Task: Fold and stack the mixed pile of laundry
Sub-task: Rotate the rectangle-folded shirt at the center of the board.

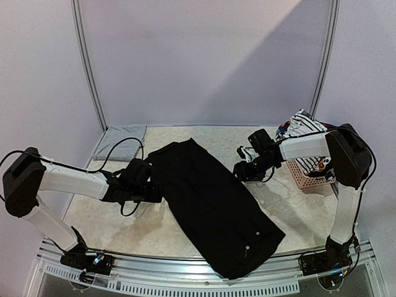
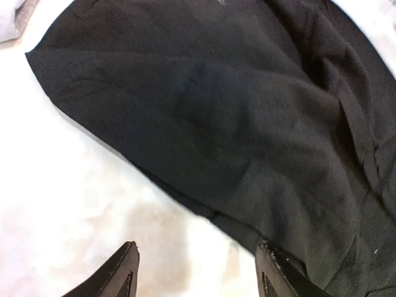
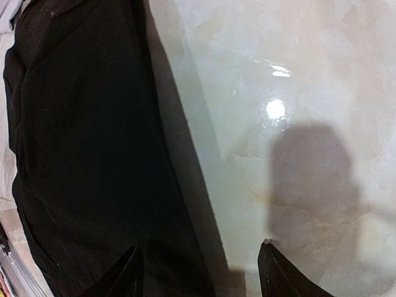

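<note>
Large black trousers lie flat and diagonal across the middle of the table, running from the back toward the front edge. My left gripper stands open at their left edge; in the left wrist view it has bare table between the fingers, and the right finger is over the black cloth. My right gripper is open at the trousers' right edge. In the right wrist view it straddles that edge, with the left finger over the cloth. Neither holds anything.
A pink perforated basket stands at the right, behind my right arm, with a white black-striped piece heaped in it. A folded light grey garment lies at the back left corner. The trousers' lower end reaches the table's front rail.
</note>
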Controlling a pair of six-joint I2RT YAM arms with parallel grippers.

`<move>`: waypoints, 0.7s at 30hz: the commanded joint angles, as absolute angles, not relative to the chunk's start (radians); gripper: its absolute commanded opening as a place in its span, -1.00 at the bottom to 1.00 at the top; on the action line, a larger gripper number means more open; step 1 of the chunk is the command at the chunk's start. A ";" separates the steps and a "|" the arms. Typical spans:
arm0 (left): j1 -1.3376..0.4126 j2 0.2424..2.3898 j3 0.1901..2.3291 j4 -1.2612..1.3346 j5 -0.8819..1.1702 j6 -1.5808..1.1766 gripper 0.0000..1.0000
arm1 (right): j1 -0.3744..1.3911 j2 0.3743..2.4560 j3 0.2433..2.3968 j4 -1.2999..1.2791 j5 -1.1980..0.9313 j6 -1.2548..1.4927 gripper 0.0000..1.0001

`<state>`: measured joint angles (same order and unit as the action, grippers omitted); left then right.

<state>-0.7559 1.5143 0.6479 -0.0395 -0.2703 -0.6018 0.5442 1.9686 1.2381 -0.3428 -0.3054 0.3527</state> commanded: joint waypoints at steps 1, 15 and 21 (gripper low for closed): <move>-0.693 1.545 0.621 0.117 -0.176 -0.623 0.30 | 0.547 1.999 1.220 -0.316 -0.374 0.331 0.16; -0.615 1.753 0.726 0.216 -0.072 -0.573 -0.48 | 0.546 1.949 1.044 -0.200 -0.400 0.408 -0.91; -0.609 1.865 0.861 0.190 -0.043 -0.546 -0.83 | 0.547 1.916 0.965 -0.169 -0.350 0.488 -1.00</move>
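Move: The black shirt's left edge, where the left fingers will shut, lies about 6 cm ahead, 3 cm right and 3 cm below that hand; the folded grey shirt is some 23 cm ahead and 12 cm left, 3 cm lower. From the right hand, the black shirt's right edge is about 3 cm back, straight in line and 2 cm below, and the basket about 5 cm ahead and 23 cm right, 2 cm higher. Both hands sink and pinch the shirt's side edges, left going about 6 cm forward, right 3 cm back. ##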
